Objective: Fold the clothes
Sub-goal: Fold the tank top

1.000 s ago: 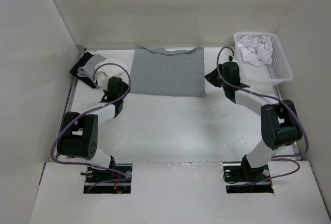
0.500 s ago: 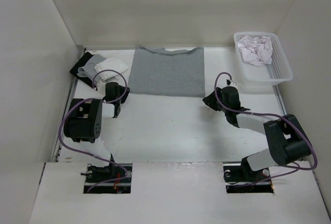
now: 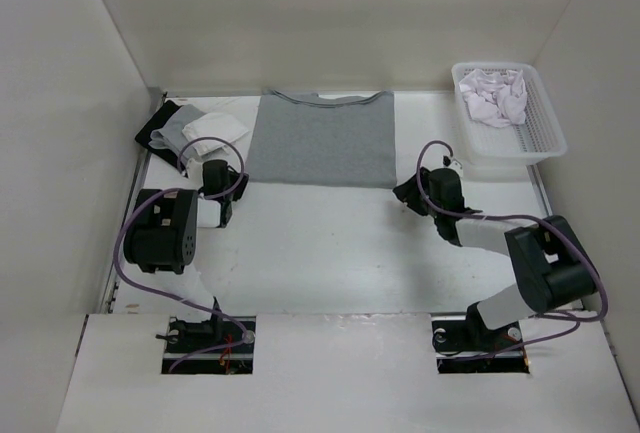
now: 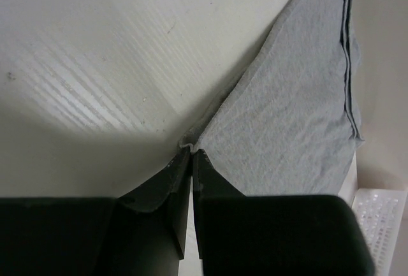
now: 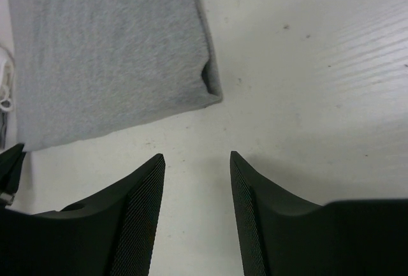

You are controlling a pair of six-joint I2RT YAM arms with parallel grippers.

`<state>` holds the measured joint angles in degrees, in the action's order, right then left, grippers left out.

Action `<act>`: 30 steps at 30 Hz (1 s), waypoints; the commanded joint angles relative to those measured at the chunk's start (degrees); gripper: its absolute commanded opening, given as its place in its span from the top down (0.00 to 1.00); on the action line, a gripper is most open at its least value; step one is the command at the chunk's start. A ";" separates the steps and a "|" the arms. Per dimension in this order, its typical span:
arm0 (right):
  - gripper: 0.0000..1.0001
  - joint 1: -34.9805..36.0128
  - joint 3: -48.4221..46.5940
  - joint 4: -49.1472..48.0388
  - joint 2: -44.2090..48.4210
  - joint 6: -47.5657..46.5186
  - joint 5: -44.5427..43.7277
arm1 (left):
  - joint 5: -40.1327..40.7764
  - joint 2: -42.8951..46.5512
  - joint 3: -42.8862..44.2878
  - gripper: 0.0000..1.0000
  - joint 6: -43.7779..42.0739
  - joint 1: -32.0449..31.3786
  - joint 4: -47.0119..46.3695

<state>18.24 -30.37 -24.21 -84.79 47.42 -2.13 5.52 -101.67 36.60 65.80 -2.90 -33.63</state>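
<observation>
The clothes, a heather-grey T-shirt [image 3: 320,138], lie flat as a folded rectangle at the back of the table, collar toward the far wall. My left gripper [image 3: 238,185] is at its near left corner. In the left wrist view that gripper [image 4: 190,151] is shut, with a small fold of the shirt's [image 4: 287,97] corner pinched at the tips. My right gripper [image 3: 405,196] sits just off the near right corner. The right wrist view shows the right gripper [image 5: 196,159] open over bare table, the shirt's [image 5: 108,53] corner a short way ahead of it.
A white mesh basket [image 3: 540,138] at the back right holds a white-lilac garment [image 3: 495,95]. A small black, grey and white cloth pile [image 3: 190,131] lies at the back left, close to my left gripper. White walls enclose the table on three sides.
My left gripper has shut on the shirt's near left corner. The right gripper has drawn back from the shirt's right edge toward the near corner and opened.
</observation>
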 commanded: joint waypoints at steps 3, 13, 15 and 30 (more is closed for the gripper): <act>0.49 -0.88 -4.16 0.30 -4.32 2.41 -3.06 | -0.07 5.16 -3.64 0.97 -0.67 0.30 -0.91; 0.55 -1.50 -10.41 -1.28 -14.34 9.52 -2.87 | -0.86 4.20 -4.87 0.97 -0.59 1.01 -1.71; 0.59 -1.67 -10.50 -1.89 -15.40 10.93 -3.84 | -0.86 3.76 -4.43 0.97 -0.59 0.92 -1.71; 1.00 -1.76 -12.52 -5.32 -18.92 13.49 -3.23 | -1.12 3.75 -3.64 0.99 -0.32 0.92 -2.76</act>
<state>16.84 -40.80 -27.90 -102.65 61.12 -5.32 4.56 -98.80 32.60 65.78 -2.28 -34.00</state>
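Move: My left hand already holds the tank top's left hem corner. The free right hem corner lies about 6 cm ahead of my open right hand, level sideways and 4 cm below; from my left hand it is some 40 cm to the right, level fore and aft. The tank top's middle is around 16 cm ahead and 21 cm left of my right hand. The white cloth lies 13 cm ahead and 8 cm left of my left hand. I dip my open right hand towards the right hem corner, then slide it forward, some 6 cm in all and nearly 4 cm down. It turns about 10 degrees clockwise and tips slightly down as the fingers shut and pinch the corner. Early on, my left hand draws its pinched corner back about 2 cm, then holds it still. ##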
